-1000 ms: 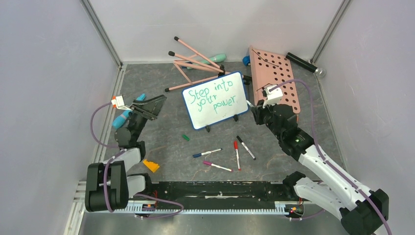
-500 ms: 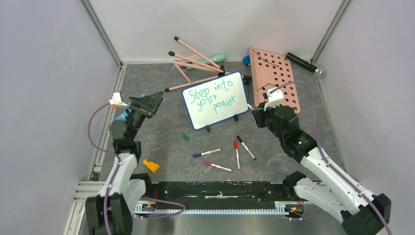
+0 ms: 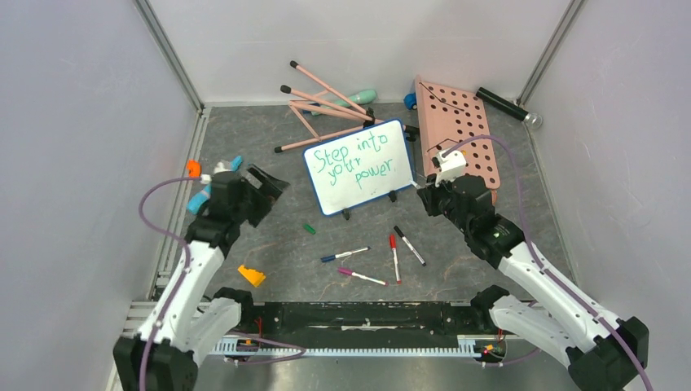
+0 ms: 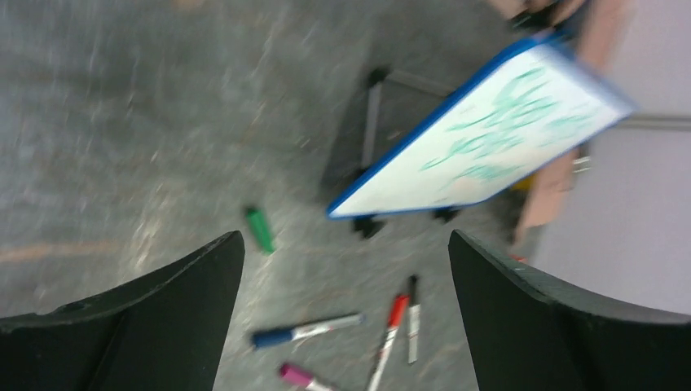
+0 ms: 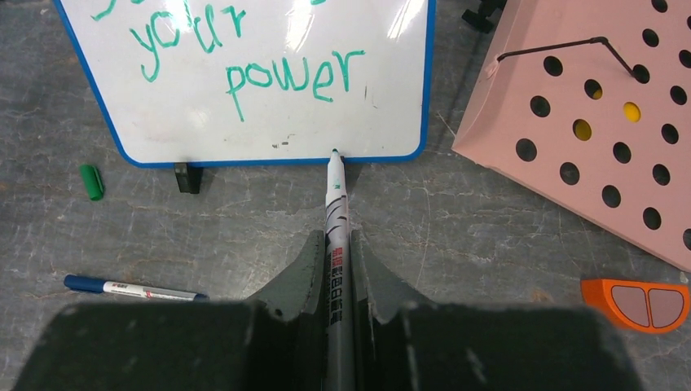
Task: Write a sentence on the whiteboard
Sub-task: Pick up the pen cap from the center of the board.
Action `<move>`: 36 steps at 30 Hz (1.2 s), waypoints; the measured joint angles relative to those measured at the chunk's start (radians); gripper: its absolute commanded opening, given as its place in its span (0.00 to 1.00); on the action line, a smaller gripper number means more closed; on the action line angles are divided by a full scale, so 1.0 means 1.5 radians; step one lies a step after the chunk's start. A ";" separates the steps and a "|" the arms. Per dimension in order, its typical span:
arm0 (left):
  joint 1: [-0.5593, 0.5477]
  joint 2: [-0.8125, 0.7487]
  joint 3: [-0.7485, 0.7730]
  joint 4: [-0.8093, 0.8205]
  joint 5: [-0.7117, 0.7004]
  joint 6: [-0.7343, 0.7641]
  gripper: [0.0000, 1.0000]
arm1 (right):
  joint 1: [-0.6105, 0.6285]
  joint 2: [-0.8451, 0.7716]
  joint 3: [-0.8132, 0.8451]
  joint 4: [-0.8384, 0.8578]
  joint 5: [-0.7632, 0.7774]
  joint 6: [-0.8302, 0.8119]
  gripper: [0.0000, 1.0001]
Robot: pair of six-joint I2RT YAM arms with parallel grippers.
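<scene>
The whiteboard (image 3: 380, 183), white with a blue frame and black feet, stands tilted at the middle of the table. The sentence (image 3: 357, 163) is in green, "Step into your power", on three lines. My right gripper (image 5: 335, 244) is shut on a green-tipped marker (image 5: 336, 204), just right of the board. The marker's tip meets the lower blue frame under "power"; the whiteboard (image 5: 391, 90) fills the upper part of the right wrist view. My left gripper (image 3: 265, 184) is open and empty, left of the board. The left wrist view shows the whiteboard (image 4: 383, 191) blurred ahead.
Loose on the floor lie a green cap (image 3: 309, 229) and blue (image 3: 345, 255), pink (image 3: 362, 277), red (image 3: 394, 257) and black (image 3: 409, 245) markers. A pink board with holes (image 3: 456, 130) stands right of the whiteboard. Pink sticks (image 3: 326, 106) lie behind it, an orange wedge (image 3: 252, 275) at front left.
The left arm has stretched out and dipped toward the table, its gripper still open. The right gripper with the marker has shifted slightly back from the board.
</scene>
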 measured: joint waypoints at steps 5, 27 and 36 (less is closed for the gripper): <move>-0.146 0.112 0.019 -0.104 -0.118 -0.045 0.87 | 0.000 0.016 0.002 -0.004 -0.002 -0.003 0.00; -0.269 0.436 0.139 -0.181 -0.245 -0.221 0.51 | 0.000 0.022 0.002 -0.004 0.000 -0.004 0.00; -0.278 0.521 0.144 -0.179 -0.238 -0.254 0.44 | 0.000 0.013 0.001 0.001 0.000 -0.004 0.00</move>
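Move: The green pen cap lies about 3 cm back and 7 cm right of the left hand, some 19 cm below. From that hand, the whiteboard's middle is roughly 12 cm ahead, 19 cm right and 12 cm down; the blue marker is about 10 cm back, 17 cm right and 20 cm down. From the right hand, still gripping the pen, the cap lies about 26 cm left, 4 cm back and 20 cm below. Left hand sinks 17 cm and goes 6 cm right onto the cap, tipping 40 degrees down, fingers half closing. ##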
